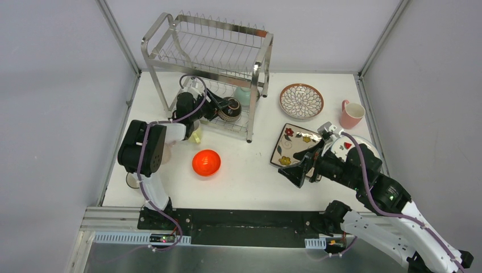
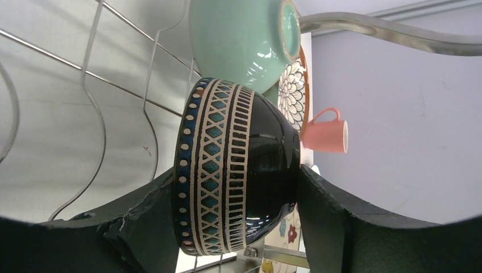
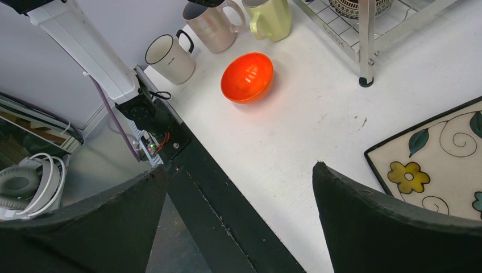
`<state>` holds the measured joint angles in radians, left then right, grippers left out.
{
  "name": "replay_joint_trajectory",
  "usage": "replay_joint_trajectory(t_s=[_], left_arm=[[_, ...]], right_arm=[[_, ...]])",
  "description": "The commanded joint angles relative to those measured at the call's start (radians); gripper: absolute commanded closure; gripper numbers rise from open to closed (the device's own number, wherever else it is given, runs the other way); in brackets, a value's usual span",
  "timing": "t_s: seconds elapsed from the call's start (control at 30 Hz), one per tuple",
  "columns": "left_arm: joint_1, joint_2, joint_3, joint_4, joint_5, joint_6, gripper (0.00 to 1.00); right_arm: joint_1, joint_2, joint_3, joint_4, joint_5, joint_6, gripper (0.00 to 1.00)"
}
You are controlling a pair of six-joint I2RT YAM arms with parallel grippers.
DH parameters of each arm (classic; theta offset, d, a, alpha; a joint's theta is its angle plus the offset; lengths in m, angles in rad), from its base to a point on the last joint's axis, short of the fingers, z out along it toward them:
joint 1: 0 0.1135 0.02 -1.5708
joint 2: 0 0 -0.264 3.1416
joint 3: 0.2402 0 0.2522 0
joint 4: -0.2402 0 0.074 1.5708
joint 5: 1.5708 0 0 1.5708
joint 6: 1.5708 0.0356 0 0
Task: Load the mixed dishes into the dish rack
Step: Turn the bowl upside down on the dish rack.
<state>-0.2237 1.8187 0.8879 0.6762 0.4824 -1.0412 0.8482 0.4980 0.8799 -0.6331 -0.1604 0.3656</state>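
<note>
My left gripper (image 1: 223, 108) reaches into the lower tier of the steel dish rack (image 1: 210, 45). It is shut on a dark patterned bowl (image 2: 239, 165) turned on its side, one finger on the rim and one on the base. A mint bowl (image 2: 244, 40) leans in the rack just behind it. My right gripper (image 1: 298, 170) hangs open and holds nothing at the near left corner of the square floral plate (image 1: 293, 142). On the table lie the orange bowl (image 1: 206, 162), the petal-pattern plate (image 1: 301, 100), the pink mug (image 1: 351, 114) and the white red-marked plate (image 1: 364, 145), partly under the right arm.
Three mugs stand at the table's left edge by the left arm: a white one (image 3: 169, 57), a beige-pink one (image 3: 211, 25) and a yellow-green one (image 3: 271, 18). The rack's front leg (image 3: 366, 40) stands between the orange bowl (image 3: 247, 77) and the square plate (image 3: 437, 165). Grey walls enclose the table.
</note>
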Motion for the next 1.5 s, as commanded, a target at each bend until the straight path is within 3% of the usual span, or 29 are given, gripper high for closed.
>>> replay_joint_trajectory(t_s=[0.0, 0.5, 0.6, 0.7, 0.9, 1.13, 1.23, 1.3, 1.47], left_arm=[[-0.015, -0.011, 0.06, 0.171, 0.055, -0.044, 0.75], [-0.038, 0.062, 0.096, 0.124, 0.114, -0.011, 0.61], [-0.039, 0.054, 0.105, 0.088, 0.124, 0.024, 0.54], [-0.039, 0.032, 0.113, 0.042, 0.128, 0.075, 0.39], [-0.039, -0.014, 0.127, -0.059, 0.124, 0.179, 0.28], [-0.037, -0.056, 0.167, -0.228, 0.073, 0.284, 0.23], [-0.036, -0.058, 0.171, -0.238, 0.065, 0.288, 0.21], [-0.034, -0.063, 0.169, -0.25, 0.046, 0.296, 0.13], [-0.025, -0.078, 0.166, -0.281, 0.016, 0.332, 0.13]], right_arm=[[-0.003, 0.011, 0.008, 0.029, 0.015, 0.003, 0.0], [-0.003, -0.007, 0.005, 0.023, 0.024, -0.002, 0.0], [-0.003, -0.01, 0.005, 0.021, 0.025, -0.004, 0.0], [-0.003, -0.01, 0.004, 0.018, 0.025, -0.005, 0.0], [-0.003, -0.015, 0.005, 0.019, 0.025, -0.007, 0.0], [-0.003, -0.019, 0.002, 0.018, 0.018, -0.006, 0.0], [-0.003, -0.019, 0.001, 0.017, 0.016, -0.004, 0.0], [-0.003, -0.022, 0.002, 0.015, 0.016, -0.005, 0.0], [-0.003, -0.035, 0.005, 0.003, 0.02, -0.005, 0.0]])
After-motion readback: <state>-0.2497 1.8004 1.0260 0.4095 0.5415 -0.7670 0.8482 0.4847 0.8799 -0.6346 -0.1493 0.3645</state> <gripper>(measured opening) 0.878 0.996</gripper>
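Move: On the lower tier of the rack, the spot for the dark patterned bowl lies about 4 cm to the right of the left hand, 1 cm ahead and 2 cm lower; that hand already grips the bowl, mouth side down. The green bowl stands some 7 cm ahead and 8 cm right, the yellow mug about 8 cm back, 11 cm left and 8 cm lower. From the idle right hand the spot is roughly 32 cm ahead, 18 cm left and 17 cm below. Easing the gripped bowl about 2.5 cm to the right along the lower tier, the left hand lifts it 1 cm midway and lowers it nearly 2 cm. The fingers then open clearly, the upper one coming off the bowl's base, while the wrist turns some 10 degrees clockwise and rolls its left side up; the hand drifts back 1 cm left and rises a little. ##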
